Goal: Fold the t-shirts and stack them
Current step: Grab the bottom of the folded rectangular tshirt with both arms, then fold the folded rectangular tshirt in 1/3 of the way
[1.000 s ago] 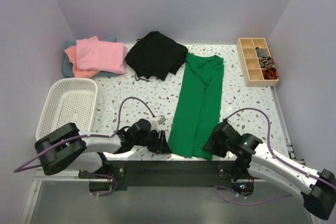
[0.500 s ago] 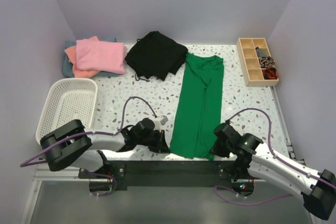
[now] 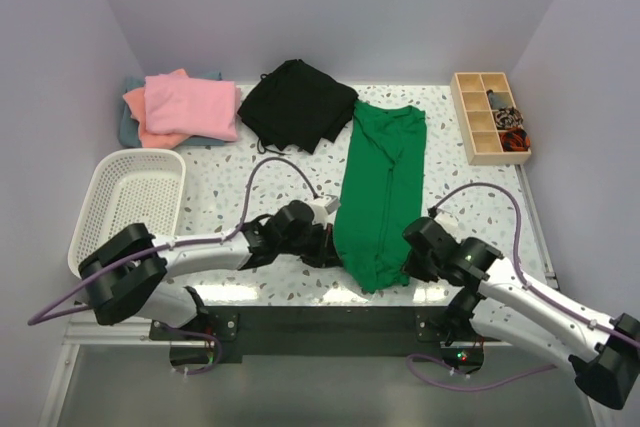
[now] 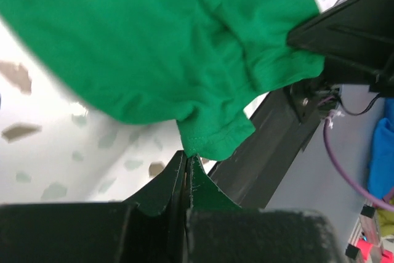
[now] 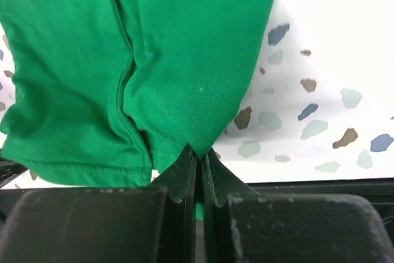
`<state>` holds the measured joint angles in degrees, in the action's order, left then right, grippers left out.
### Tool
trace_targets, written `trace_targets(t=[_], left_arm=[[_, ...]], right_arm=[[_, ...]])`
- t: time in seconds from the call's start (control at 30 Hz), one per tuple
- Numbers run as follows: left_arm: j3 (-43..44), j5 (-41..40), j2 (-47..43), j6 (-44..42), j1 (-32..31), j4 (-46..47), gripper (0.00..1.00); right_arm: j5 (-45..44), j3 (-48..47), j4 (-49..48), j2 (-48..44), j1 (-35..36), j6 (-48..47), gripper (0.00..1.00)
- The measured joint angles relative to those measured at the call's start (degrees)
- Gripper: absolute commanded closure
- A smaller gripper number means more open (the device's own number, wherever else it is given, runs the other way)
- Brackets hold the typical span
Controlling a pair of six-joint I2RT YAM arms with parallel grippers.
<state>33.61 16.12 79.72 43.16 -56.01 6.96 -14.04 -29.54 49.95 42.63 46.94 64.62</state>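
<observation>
A bright green t-shirt (image 3: 382,182), folded lengthwise into a long strip, lies on the speckled table. My left gripper (image 3: 333,247) is shut on its near left hem corner (image 4: 209,140), and my right gripper (image 3: 408,265) is shut on its near right corner (image 5: 197,133). Both corners are lifted off the table, so the near end bunches up. A pile of pink (image 3: 192,105), salmon-orange (image 3: 140,117) and grey-teal (image 3: 126,127) t-shirts sits at the back left.
A crumpled black garment (image 3: 297,104) lies at the back centre, beside the green shirt's far end. A white mesh basket (image 3: 128,203) stands at the left. A wooden compartment box (image 3: 488,130) sits at the back right. The table's dark front edge (image 3: 330,322) is just below both grippers.
Both grippers closed on the green shirt's near corners. They then lifted and moved away from the front edge, drawing the near hem up and back.
</observation>
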Motion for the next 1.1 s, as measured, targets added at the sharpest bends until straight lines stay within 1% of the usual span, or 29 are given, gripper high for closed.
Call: trace_targets(t=[0.07, 0.23, 0.43, 0.53, 0.63, 0.7, 0.73, 0.77, 0.8, 0.83, 0.87, 0.9, 0.93, 1.03, 1.1], left_arm=[[3.0, -0.4, 1.2, -1.0, 0.0, -1.1, 1.0], [11.8, -1.4, 5.9, -3.9, 1.6, -4.2, 1.0], [18.6, -0.5, 10.9, -6.7, 9.2, -5.4, 1.0], [22.3, 0.0, 14.6, -8.1, 12.7, -6.0, 1.0], [27.1, 0.6, 19.2, -9.8, 14.9, -6.3, 1.0], [29.8, 1.3, 21.8, -10.5, 15.6, -6.4, 1.0], [31.3, 1.7, 23.4, -11.0, 15.9, -6.5, 1.0], [32.8, 2.2, 24.8, -11.3, 16.2, -6.4, 1.0], [34.1, 2.7, 26.2, -11.5, 16.5, -6.3, 0.99], [35.4, 3.4, 27.6, -11.8, 16.8, -6.2, 0.93], [36.6, 3.9, 29.0, -12.2, 17.1, -6.1, 0.89], [37.7, 4.5, 30.3, -12.4, 17.5, -5.8, 0.83], [38.6, 5.0, 31.5, -12.6, 18.0, -5.6, 0.72], [40.6, 6.1, 34.0, -13.3, 19.6, -4.9, 0.64], [41.3, 6.4, 34.6, -13.8, 21.1, -4.7, 0.61]], right_arm=[[-1.8, -2.1, 0.5, 2.1, 0.0, -0.8, 0.99], [-8.3, -9.0, 1.3, 7.7, 0.0, -3.9, 0.92], [-17.1, -17.6, 1.7, 17.7, -0.7, -8.5, 0.89], [-19.8, -20.9, 0.7, 22.6, -3.0, -11.7, 0.89], [-19.9, -23.4, -2.1, 27.7, -8.5, -16.1, 0.88], [-19.8, -24.1, -4.4, 30.4, -12.0, -18.9, 0.78], [-19.6, -24.6, -5.5, 32.0, -13.7, -20.3, 0.69], [-19.4, -25.0, -6.6, 33.5, -15.2, -21.8, 0.58], [-19.4, -25.5, -7.6, 35.0, -16.3, -23.1, 0.39], [-19.4, -26.2, -8.4, 36.8, -17.3, -24.4, 0.32], [-19.4, -27.3, -9.1, 38.7, -18.1, -25.8, 0.28], [-19.3, -28.5, -9.9, 41.0, -18.7, -26.8, 0.27], [-19.4, -29.9, -10.6, 43.4, -19.4, -28.0, 0.27], [-19.6, -33.5, -12.9, 49.4, -21.0, -31.2, 0.26], [-20.5, -35.5, -13.7, 51.6, -21.7, -33.2, 0.26]])
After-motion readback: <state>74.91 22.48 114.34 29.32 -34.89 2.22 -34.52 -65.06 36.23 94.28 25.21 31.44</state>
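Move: Both hands already hold the raised bottom hem. The left hand's target is the green tshirt's left edge midway up, about 24 cm ahead, 3 cm right and 5 cm below; the black clothes lie 43 cm ahead and 10 cm left of this hand. The right hand's target is the tshirt's right edge, some 21 cm ahead, 4 cm right and 5 cm below; the wooden organizer is about 43 cm ahead and 24 cm right of this hand. Sweep both grippers forward together, carrying the pinched hem over the tshirt some 24 cm with the left and 22 cm with the right, rising first and easing down late. Let the right drift right, its wrist rolling about 35 degrees so its fingers swing to the right; then open it wide and the left partway above the tshirt. ##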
